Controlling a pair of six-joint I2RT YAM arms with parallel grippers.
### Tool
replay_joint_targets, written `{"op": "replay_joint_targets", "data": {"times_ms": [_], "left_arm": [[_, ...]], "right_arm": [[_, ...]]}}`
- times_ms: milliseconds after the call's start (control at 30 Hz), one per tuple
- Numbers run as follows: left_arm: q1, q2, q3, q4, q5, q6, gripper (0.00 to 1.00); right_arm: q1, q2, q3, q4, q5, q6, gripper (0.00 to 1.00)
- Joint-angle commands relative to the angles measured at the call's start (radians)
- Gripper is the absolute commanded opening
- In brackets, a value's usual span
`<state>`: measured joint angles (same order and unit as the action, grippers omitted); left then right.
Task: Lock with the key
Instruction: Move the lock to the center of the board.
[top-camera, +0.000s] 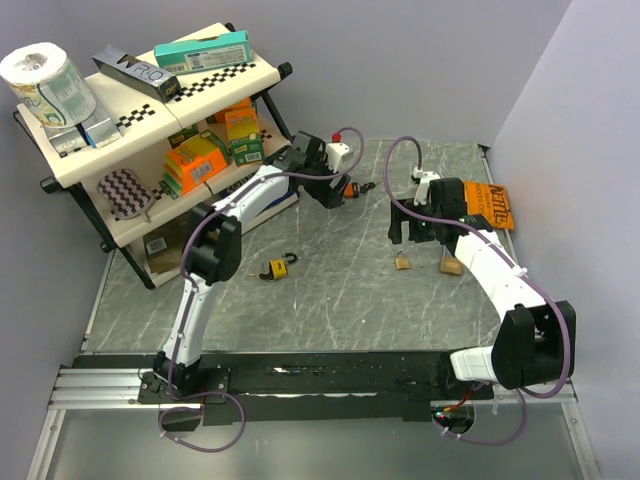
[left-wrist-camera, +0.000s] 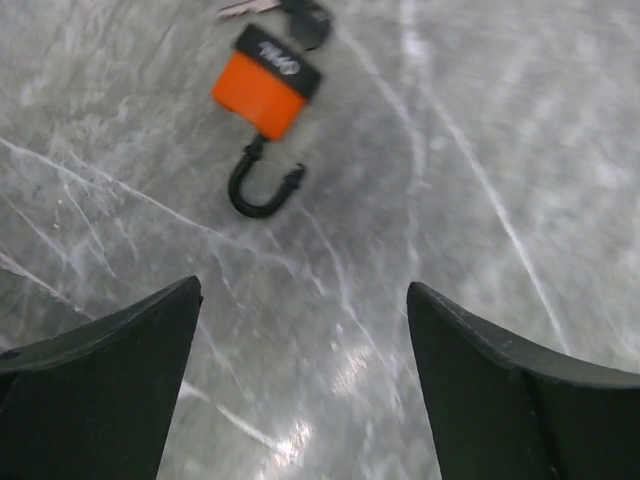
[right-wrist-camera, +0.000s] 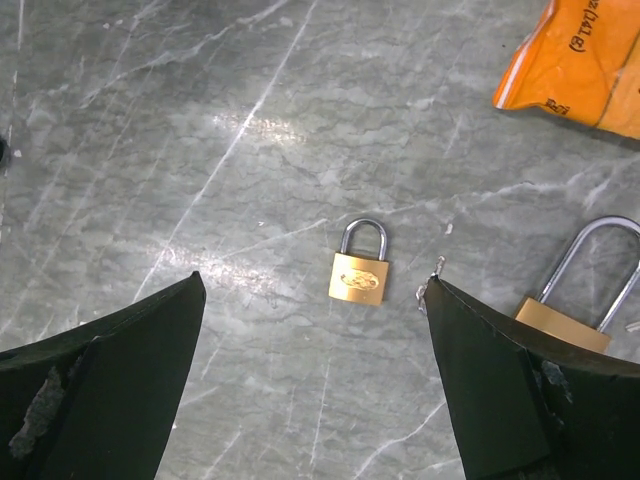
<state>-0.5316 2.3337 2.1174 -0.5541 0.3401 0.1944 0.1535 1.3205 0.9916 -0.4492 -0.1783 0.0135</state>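
Observation:
An orange padlock (left-wrist-camera: 262, 92) with a black top lies on the marble table, its black shackle (left-wrist-camera: 262, 192) swung open. A black-headed key (left-wrist-camera: 300, 18) lies just beyond it at the top edge of the left wrist view. My left gripper (left-wrist-camera: 305, 300) hovers short of the padlock, open and empty. In the top view the same padlock (top-camera: 350, 188) and key (top-camera: 368, 186) sit beside the left gripper (top-camera: 332, 196). My right gripper (right-wrist-camera: 315, 290) is open above a small brass padlock (right-wrist-camera: 360, 273), whose shackle is closed. A larger brass padlock (right-wrist-camera: 572, 318) is partly hidden behind its right finger.
A yellow and black padlock (top-camera: 276, 268) lies mid-table. An orange packet (top-camera: 499, 205) lies at the right, close to the wall. A three-tier shelf rack (top-camera: 150, 140) loaded with boxes and a paper roll stands at the back left, close to the left arm.

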Motion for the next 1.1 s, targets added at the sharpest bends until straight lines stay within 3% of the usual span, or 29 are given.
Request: {"op": "replay_joint_targets", "data": {"times_ms": [0,133,367,967,1067], "left_arm": [[0.012,0.058,0.039,0.182,-0.064,-0.121,0.86],[0.015,0.140,0.087,0.213,-0.127,-0.138,0.77],[0.019,0.202,0.124,0.278,-0.174,-0.147,0.51],[-0.013,0.253,0.092,0.218,-0.138,-0.067,0.42],[-0.025,0.243,0.069,0.188,-0.132,-0.032,0.34]], "right_arm": [[-0.020,-0.012,-0.005,0.023,-0.003,-0.001,1.00],[-0.025,0.003,0.010,0.012,-0.007,0.003,1.00],[-0.028,-0.003,0.001,0.014,-0.010,-0.003,1.00],[-0.045,0.013,-0.001,0.010,-0.024,0.000,1.00],[-0.048,0.009,-0.001,0.012,-0.026,0.000,1.00]]}}
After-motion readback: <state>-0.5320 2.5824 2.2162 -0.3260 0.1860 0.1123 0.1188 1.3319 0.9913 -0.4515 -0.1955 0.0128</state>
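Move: From the left hand, the orange lock lies about 7 cm ahead, 5 cm to the right and some 10 cm below, on the board. Its black-headed keys lie just past it, 5 cm farther right and 2 cm farther out. The yellow lock is roughly 18 cm back and 11 cm to the left of the left hand. From the right hand, the orange lock lies some 22 cm ahead, 11 cm left and 13 cm below. Bring the left gripper down about 8 cm and forward about 6 cm to the shackle end of the orange lock, quickly at first, then easing over the last stretch with a slight shift right. Turn the wrist some 10 degrees counter-clockwise on the way and narrow the fingers from nearly wide open to under half. The tips come close to the shackle; a touch can't be made out. ##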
